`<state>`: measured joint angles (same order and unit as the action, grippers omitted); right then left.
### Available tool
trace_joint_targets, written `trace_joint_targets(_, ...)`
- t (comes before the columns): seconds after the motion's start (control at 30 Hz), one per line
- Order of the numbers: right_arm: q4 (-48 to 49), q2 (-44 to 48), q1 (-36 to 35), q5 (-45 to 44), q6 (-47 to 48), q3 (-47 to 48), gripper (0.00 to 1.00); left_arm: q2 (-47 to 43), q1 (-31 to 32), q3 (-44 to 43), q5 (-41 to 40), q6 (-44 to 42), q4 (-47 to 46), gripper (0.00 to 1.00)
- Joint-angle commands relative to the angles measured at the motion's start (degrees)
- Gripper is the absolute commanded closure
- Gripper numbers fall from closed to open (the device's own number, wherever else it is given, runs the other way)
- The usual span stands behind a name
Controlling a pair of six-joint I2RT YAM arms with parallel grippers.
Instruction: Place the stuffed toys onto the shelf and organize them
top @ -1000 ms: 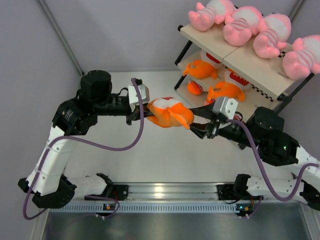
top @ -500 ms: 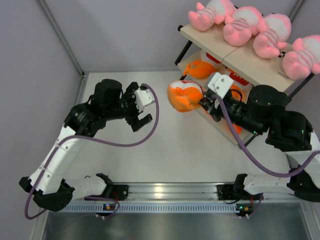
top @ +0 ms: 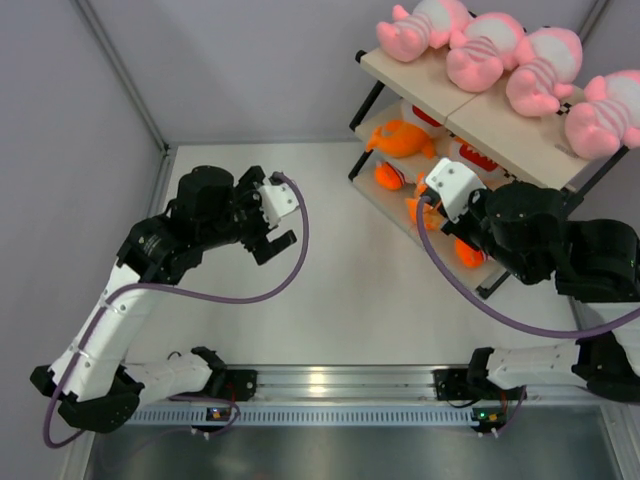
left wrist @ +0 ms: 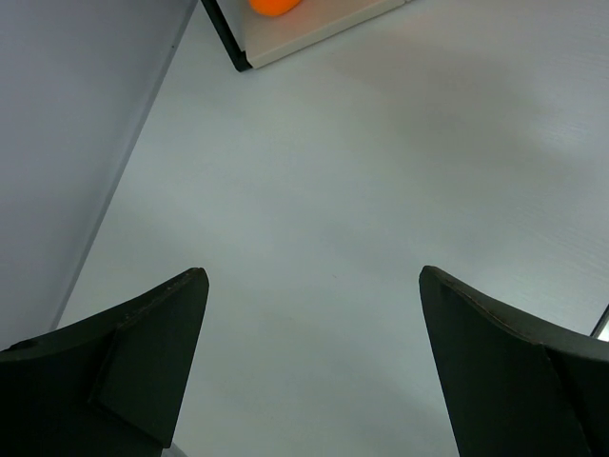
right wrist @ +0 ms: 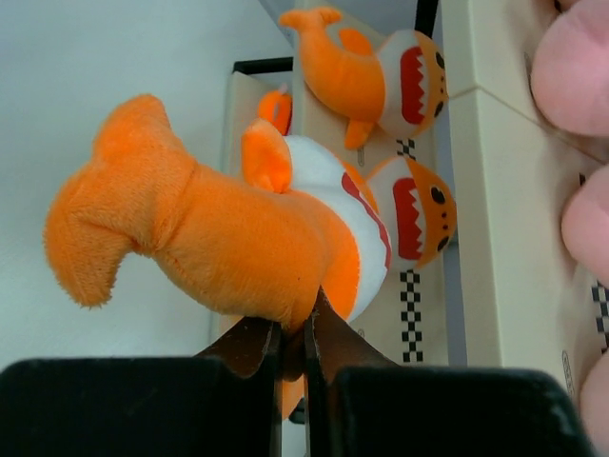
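Note:
Several pink striped stuffed toys (top: 485, 50) lie in a row on the shelf's (top: 425, 82) top board. An orange toothy toy (top: 400, 140) rests on the middle tier, a second (right wrist: 419, 209) beside it. My right gripper (right wrist: 295, 324) is shut on a third orange toy (right wrist: 228, 238), pinching its underside, and holds it at the middle tier's front edge. From above, only a patch of this toy (top: 416, 212) shows under the right wrist. My left gripper (top: 275, 243) hangs open and empty over the table, left of the shelf, its fingers (left wrist: 162, 362) spread wide.
The shelf's lower corner (left wrist: 314, 29) shows at the top of the left wrist view. Grey walls stand at the left and back. The black shelf frame legs (top: 365, 115) stand on the table by the right arm.
The orange toy passed from the left gripper to the right, which shut on it and carried it right to the shelf. The left gripper opened and drew back to the left.

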<state>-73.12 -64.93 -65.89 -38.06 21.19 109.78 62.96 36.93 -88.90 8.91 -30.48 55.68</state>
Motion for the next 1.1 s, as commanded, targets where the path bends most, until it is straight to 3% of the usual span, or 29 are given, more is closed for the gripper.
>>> trace_joint_targets(0.0, -7.02, 3.31, -1.00, -8.15, -6.23, -0.17, 1.00, 0.85, -0.10, -0.13, -0.29, -0.72, -1.89, 0.02)
trace_joint_targets(0.17, -12.12, 6.74, -0.91, -14.30, -13.53, -0.01, 1.00, 1.20, -0.01, -0.13, -0.12, -1.07, -1.80, 0.02)
trace_joint_targets(0.4, -12.56, 5.87, -0.21, -20.11, -11.79, -5.18, 1.00, 1.90, -0.01, -0.66, 0.67, -0.90, -1.80, 0.02)
trace_joint_targets(0.5, -12.48, 4.81, 0.06, -25.56, -8.98, -11.24, 1.00, 1.90, -0.10, -1.10, 0.59, -0.90, -1.80, 0.02)
trace_joint_targets(0.63, -12.57, 3.93, 2.34, -26.54, -6.52, -12.04, 1.00, 1.82, -0.10, -1.27, 0.24, -1.07, -1.80, 0.02)
trace_joint_targets(0.93, -9.32, 5.42, 6.64, -26.62, 3.06, -25.57, 1.00, 2.34, -0.01, -2.59, 1.11, -1.16, -1.80, 0.02)
trace_joint_targets(1.07, 0.57, 9.55, 10.41, -25.14, 11.75, -31.79, 1.00, 2.17, 0.07, -3.29, 1.20, -1.42, -1.72, 0.02)
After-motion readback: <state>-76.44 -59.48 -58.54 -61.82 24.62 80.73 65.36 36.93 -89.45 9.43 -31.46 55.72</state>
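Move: The right hand holds the orange shark toy; its aim, the free right-hand end of the middle shelf, is some 13 cm to its right, 6 cm ahead and 13 cm below. The nearer shark on that shelf sits about 12 cm ahead, 5 cm right and 12 cm down, the farther one roughly 19 cm ahead, 5 cm left and just as low. For the left hand, the free end is around 43 cm right, 5 cm ahead and slightly lower. Still pinching the orange shark toy in its shut fingers, the right hand swings about 8 cm right, rising a little, then sinks some 10 cm while easing forward and farther right, towards the free end of the middle shelf below the top board. The wrist turns clockwise about 25 degrees and, during the descent, rolls its left side down roughly 35. ##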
